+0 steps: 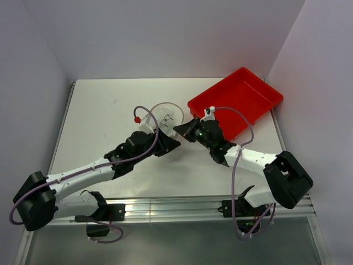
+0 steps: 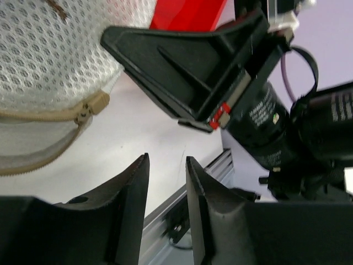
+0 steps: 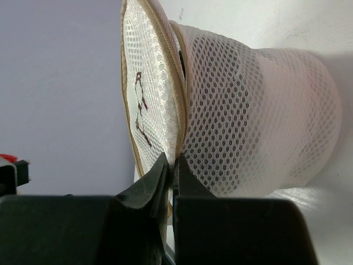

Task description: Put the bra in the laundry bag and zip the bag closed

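The laundry bag (image 1: 165,117) is a white mesh drum that stands upright in the middle of the table. In the right wrist view its round lid (image 3: 148,94) carries a dark printed mark, and a beige zip runs round the rim. My right gripper (image 3: 172,161) is shut on the bag's rim where lid and body meet. My left gripper (image 2: 165,165) stands open just beside the bag (image 2: 55,49), nothing between its fingers, near the zip (image 2: 83,110). A darker shape shows through the mesh (image 3: 220,110). I cannot tell whether it is the bra.
A red plastic tray (image 1: 259,91) sits at the back right, close behind my right gripper (image 1: 178,130). My left gripper (image 1: 174,144) and the right one nearly touch at the bag. The table's metal front rail (image 2: 182,210) lies below the left fingers.
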{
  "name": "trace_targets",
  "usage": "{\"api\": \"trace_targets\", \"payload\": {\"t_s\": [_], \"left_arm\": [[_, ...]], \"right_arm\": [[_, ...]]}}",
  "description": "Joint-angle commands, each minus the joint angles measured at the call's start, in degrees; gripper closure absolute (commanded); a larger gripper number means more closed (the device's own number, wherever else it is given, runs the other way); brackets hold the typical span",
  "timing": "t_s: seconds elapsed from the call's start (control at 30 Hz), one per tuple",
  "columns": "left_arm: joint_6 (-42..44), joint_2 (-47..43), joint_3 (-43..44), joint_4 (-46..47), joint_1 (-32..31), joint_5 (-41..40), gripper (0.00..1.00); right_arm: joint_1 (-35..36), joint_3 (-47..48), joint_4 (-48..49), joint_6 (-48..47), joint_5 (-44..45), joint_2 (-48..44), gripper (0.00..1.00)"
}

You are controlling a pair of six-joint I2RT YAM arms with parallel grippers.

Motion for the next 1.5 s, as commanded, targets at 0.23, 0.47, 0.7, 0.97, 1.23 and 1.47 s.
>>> {"api": "trace_targets", "payload": {"t_s": [0.23, 0.47, 0.7, 0.97, 1.23, 1.47], "left_arm": [[-7.2, 4.6, -2.2, 11.6, -0.5, -10.2, 0.58], [-8.2, 5.1, -3.0, 10.7, -0.6, -10.7, 0.59], [-6.3, 4.6, -2.0, 7.2, -0.5, -13.2, 0.63], [-2.4, 7.5, 2.6, 1.2, -0.5, -15.3, 0.64], [-0.7, 10.8, 5.5, -0.8, -0.5, -16.0, 0.59], [4.1, 11.6, 9.1, -6.4, -0.5, -20.0, 0.6]], "right_arm": [[0.6, -3.3, 4.2, -1.7, 2.0, -3.0, 1.0], [0.6, -3.9, 4.7, -2.5, 2.6, -3.6, 1.0], [0.6, -4.8, 6.4, -2.5, 2.6, -3.8, 1.0], [0.5, -4.5, 6.4, -3.1, 2.4, -3.6, 1.0], [0.7, -4.3, 6.0, -4.3, 1.8, -3.4, 1.0], [1.0, -3.9, 4.8, -6.3, 2.0, -4.6, 1.0]]}}
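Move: Just beside the right fingertips, the bag's tan zip tab is about 6 cm ahead of the left hand, 3 cm to its left and 4 cm below. From that same hand, the middle of the laundry bag's lid is roughly 12 cm ahead and 5 cm left, slightly below, and the red bin some 22 cm ahead and 26 cm right, near table level. From the right hand, the tab is about 2 cm back and 2 cm left. Reaching forward about 5 cm and sinking some 4 cm, the left hand brings its half-open fingers down to the zip tab at the lid's edge, turning roughly 15 degrees counter-clockwise, its left side also rising late on. The right hand keeps the lid edge and bag rim pinched, easing about 1 cm right and down. ##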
